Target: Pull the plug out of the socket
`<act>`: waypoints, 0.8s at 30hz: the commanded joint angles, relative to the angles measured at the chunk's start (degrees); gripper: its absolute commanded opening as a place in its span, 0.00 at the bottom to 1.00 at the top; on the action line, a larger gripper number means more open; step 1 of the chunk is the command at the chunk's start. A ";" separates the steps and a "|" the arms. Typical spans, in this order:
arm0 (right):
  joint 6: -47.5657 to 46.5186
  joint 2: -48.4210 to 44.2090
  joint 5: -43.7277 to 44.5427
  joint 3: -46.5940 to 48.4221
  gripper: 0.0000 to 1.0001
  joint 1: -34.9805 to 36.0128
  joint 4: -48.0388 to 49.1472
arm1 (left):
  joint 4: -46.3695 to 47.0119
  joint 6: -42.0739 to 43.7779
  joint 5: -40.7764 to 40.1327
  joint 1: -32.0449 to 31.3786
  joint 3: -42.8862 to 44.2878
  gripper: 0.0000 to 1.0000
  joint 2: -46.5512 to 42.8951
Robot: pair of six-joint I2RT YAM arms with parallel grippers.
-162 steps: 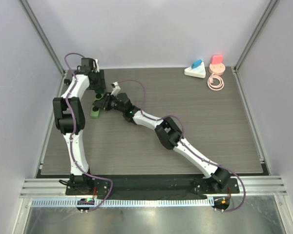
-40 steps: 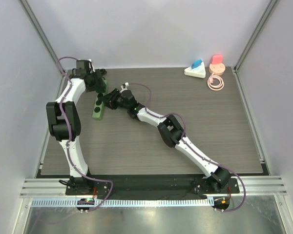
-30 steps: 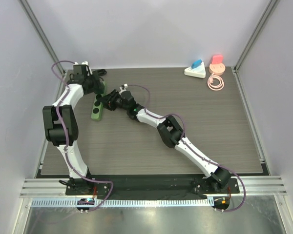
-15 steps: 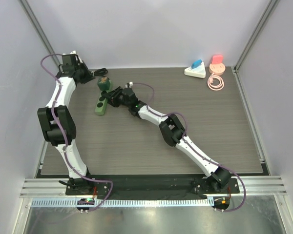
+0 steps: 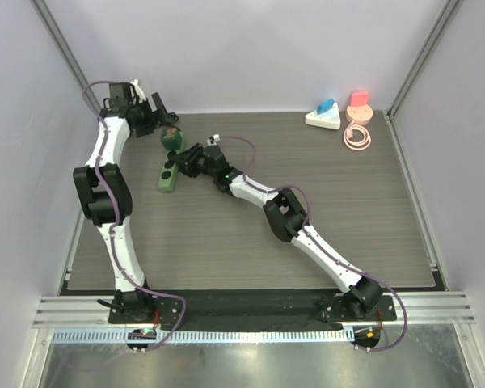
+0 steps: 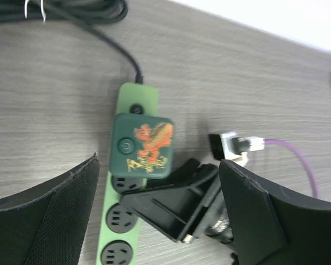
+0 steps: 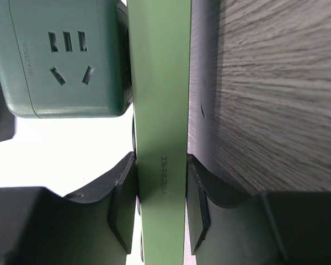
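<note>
A light green socket strip (image 5: 166, 176) lies at the back left of the table. The plug (image 5: 171, 139), a dark green block with an orange print (image 6: 142, 146), stands on the strip's face near its cable end. My right gripper (image 5: 183, 162) is shut on the strip's edges. In the right wrist view its pads (image 7: 123, 201) press both sides of the strip (image 7: 160, 110), with the plug (image 7: 66, 55) beyond. My left gripper (image 5: 160, 111) hangs open above the plug. In its wrist view the gripper (image 6: 157, 163) holds nothing, and both fingers stand well clear of the plug.
A black cable (image 6: 60, 11) lies bundled behind the strip near the back wall. At the back right stand a white triangular base with a blue piece (image 5: 323, 115), a pink block (image 5: 358, 103) and a coiled pink cord (image 5: 356, 137). Side walls stand close to the left arm.
One second ago my left gripper was down over the plug. It came off, rose almost straight up, and now hangs open above the plug. The right gripper keeps its grip.
</note>
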 commanded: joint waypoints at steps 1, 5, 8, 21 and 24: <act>-5.67 1.75 0.40 -3.31 0.01 -1.52 -7.35 | -4.84 3.35 -1.63 -0.92 2.38 0.88 2.29; -5.40 1.92 -0.49 -3.40 0.01 -1.78 -6.74 | -7.73 5.45 -7.42 -3.74 5.53 0.88 5.36; -5.49 1.92 -0.93 -3.66 0.01 -1.78 -6.30 | -6.95 5.72 -8.84 -4.79 5.11 0.85 6.42; -5.49 1.92 -1.54 -3.57 0.01 -1.87 -5.77 | -11.16 6.33 -14.11 -6.81 10.81 0.32 10.99; -4.70 1.83 -1.63 -3.57 0.01 -1.87 -5.51 | -13.01 6.34 -15.60 -6.82 12.31 0.00 11.26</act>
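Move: The plug is almost straight below the open left hand, about 8 cm down, 2 cm to its right and level with it fore and aft. From that hand the socket strip's middle, pinched by the right fingers, is some 5 cm back, 3 cm right and 12 cm down; the black cable coil is roughly 6 cm ahead, 6 cm left and 16 cm down. From the right hand the plug stands about 5 cm ahead, 4 cm up, with no sideways offset. The open left hand drops about 8 cm, most of it early on, and slips a couple of centimetres to the right onto the plug, its fingers tilting some 15 degrees steeper towards the table as it comes down. Once at the plug's height it stays there and closes partway until the finger pads pinch the plug from its two sides, while the right hand stays almost in place and keeps its grip on the socket strip just nearer the base than the plug. ##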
